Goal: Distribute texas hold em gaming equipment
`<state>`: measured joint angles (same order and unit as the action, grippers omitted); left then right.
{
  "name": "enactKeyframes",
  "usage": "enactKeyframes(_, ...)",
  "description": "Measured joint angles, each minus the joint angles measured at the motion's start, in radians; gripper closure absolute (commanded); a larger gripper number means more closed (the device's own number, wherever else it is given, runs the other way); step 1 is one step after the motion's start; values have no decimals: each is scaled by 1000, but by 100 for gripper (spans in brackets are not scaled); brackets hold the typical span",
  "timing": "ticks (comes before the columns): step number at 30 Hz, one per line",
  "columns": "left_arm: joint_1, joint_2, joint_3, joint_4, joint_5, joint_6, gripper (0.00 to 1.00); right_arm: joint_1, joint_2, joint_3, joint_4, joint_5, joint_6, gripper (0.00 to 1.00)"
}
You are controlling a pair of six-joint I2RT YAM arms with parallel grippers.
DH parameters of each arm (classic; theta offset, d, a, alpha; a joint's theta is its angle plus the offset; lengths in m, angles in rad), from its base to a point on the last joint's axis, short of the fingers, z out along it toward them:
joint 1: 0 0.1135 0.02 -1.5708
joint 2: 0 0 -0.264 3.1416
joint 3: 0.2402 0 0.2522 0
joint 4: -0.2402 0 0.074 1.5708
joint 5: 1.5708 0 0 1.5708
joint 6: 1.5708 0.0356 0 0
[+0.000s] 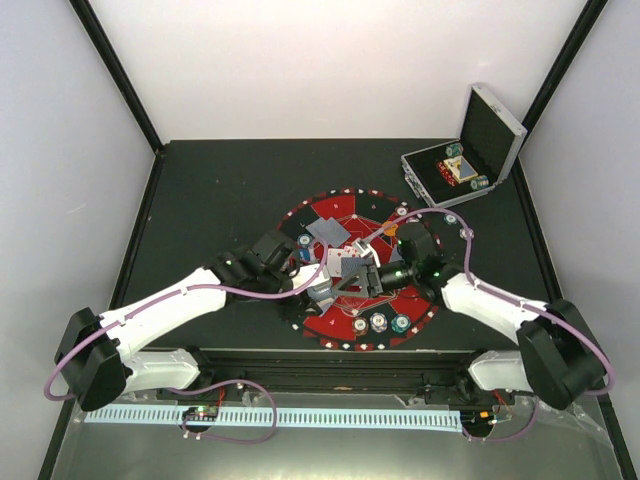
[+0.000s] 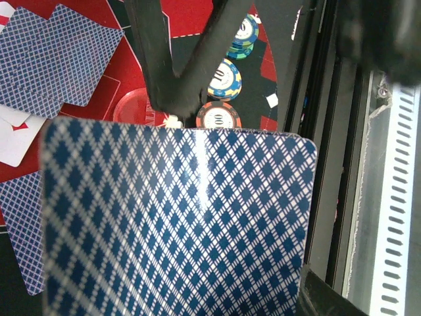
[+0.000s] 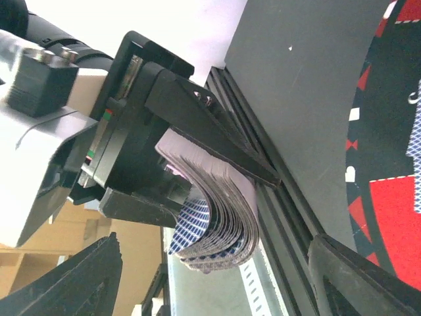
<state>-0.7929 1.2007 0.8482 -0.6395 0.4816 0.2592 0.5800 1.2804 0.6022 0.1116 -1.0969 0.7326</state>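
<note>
My left gripper is shut on a thick deck of playing cards held over the front left part of the round mat. In the left wrist view the deck's blue-diamond back fills the lower middle of the frame and hides my own fingers. From the right wrist the deck looks bent between the left jaws. My right gripper is open and faces the deck's edge, with its fingers just beyond the deck. Face-down cards lie on the mat. Poker chips sit along the mat's near rim.
An open silver case with more chips stands at the back right. A red disc lies on the mat by the right fingers. A black rail runs along the table's near edge.
</note>
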Motion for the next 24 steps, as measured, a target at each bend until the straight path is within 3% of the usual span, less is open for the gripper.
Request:
enactKeyframes(6,-2,0,0,0,0,0,64,44,63,9,47,-6,45,25)
enactKeyframes(13,-10,0,0,-1,0,0,64,83,115,26,100,-7,99,45)
enactKeyframes(24,-16,0,0,-4,-1,1,64,104,154,41,138,-14,151,59)
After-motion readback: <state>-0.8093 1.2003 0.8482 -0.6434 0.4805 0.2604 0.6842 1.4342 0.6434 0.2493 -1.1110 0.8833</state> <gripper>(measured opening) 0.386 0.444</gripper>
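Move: The card deck is in the left hand, its middle only about 2 cm to the right of that hand's point and roughly 1 cm below it. From the right hand, the deck lies some 6 cm to the left, 2 cm back and 4 cm lower. About 15 cm beneath the right hand on the mat, the newly laid face-down card is some 10 cm ahead and 5 cm right; the three-chip row's middle is about 1 cm back and 10 cm right. The right fingers come to straddle the free edge of the deck, one over its blue back and the other on its face side, sliding about 3 cm left with a slight drift back and down. On the way in they begin to close, from wide open to roughly half, though a firm pinch can't be made out. The left hand keeps its hold and stays practically still. ##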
